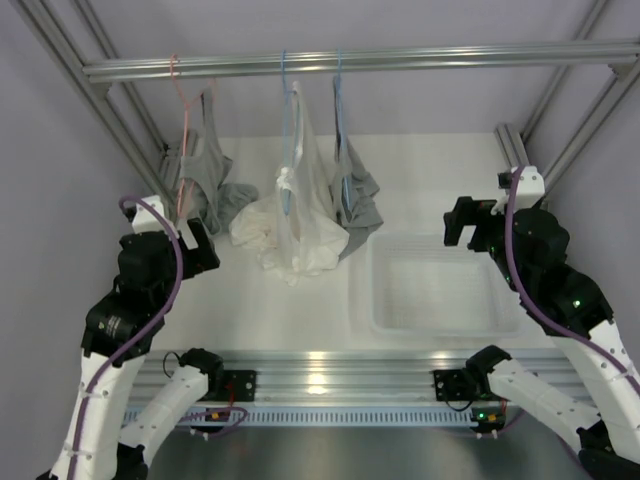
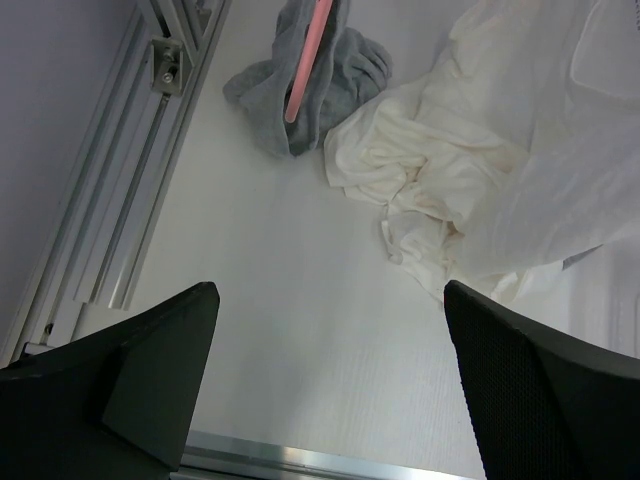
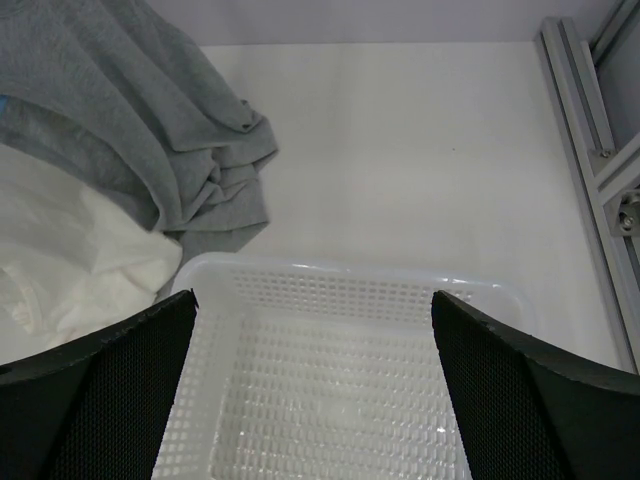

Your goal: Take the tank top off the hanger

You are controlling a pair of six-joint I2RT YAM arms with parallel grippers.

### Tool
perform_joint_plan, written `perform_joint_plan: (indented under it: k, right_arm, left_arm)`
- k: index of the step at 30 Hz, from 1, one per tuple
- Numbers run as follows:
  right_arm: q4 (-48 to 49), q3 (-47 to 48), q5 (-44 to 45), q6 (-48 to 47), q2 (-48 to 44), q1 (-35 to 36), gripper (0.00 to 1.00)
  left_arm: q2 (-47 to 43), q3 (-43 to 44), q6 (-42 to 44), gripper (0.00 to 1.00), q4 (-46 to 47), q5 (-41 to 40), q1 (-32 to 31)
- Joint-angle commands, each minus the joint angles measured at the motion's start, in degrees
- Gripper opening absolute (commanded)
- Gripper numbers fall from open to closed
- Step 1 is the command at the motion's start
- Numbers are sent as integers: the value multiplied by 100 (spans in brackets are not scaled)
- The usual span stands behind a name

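Three tank tops hang from the metal rail (image 1: 360, 62). A grey one (image 1: 205, 180) hangs on a pink hanger (image 1: 183, 110) at the left. A white one (image 1: 295, 215) hangs on a blue hanger (image 1: 288, 110) in the middle. A grey one (image 1: 355, 195) hangs on a second blue hanger (image 1: 340, 110). Their hems pool on the table. My left gripper (image 1: 200, 245) is open and empty, raised beside the left grey top (image 2: 310, 90). My right gripper (image 1: 462, 225) is open and empty above the basket (image 1: 440, 285).
The white plastic basket (image 3: 340, 390) stands empty at the right of the table. Aluminium frame posts (image 1: 90, 95) rise at both sides, and a frame rail (image 2: 140, 150) runs along the left table edge. Another rail (image 1: 330, 375) lies along the near edge.
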Motion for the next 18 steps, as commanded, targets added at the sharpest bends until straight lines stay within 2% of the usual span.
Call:
perform_joint_plan:
  k: [1,6,10,13,18]
  right_arm:
    - [-71,185,-55,-17,-90,90,99]
    - [-71,177,-151,-17,-161,90,99]
    - [-71,159,-204,1,-135,98,99]
    - [-53,185,-353,9,-30,90,99]
    - [-53,203,-661,18,129,90,99]
  left_arm:
    - [-82,218,65,99,8,-105,-23]
    - [-82,315,65,99,-19,-87,-23]
    - [93,761,83,99,-54,-201,-23]
    - [593,1359,66,99,-46,-630,-23]
    - [2411,3142,425,99,16,-791,-15]
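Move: The upper part of the pink hanger, with the grey tank top on it, is about 20 cm ahead of the left hand, 1 cm to its left and some 6 cm higher. The hanger's near lower end is only about 10 cm ahead, 2 cm left and 10 cm below. The white top hangs roughly 20 cm ahead, 17 cm to the right and 20 cm below. From the right hand, the hanger's upper part lies about 18 cm ahead, 50 cm left and 4 cm above. Open and empty, the left hand heads for the upper part of the pink hanger. It starts slowly, then climbs ever faster to about 10 cm higher, reaching forward some 3 cm only at the end. The wrist tips the fingers up a little, under 10 degrees, and swings slightly counter-clockwise. It touches nothing. ##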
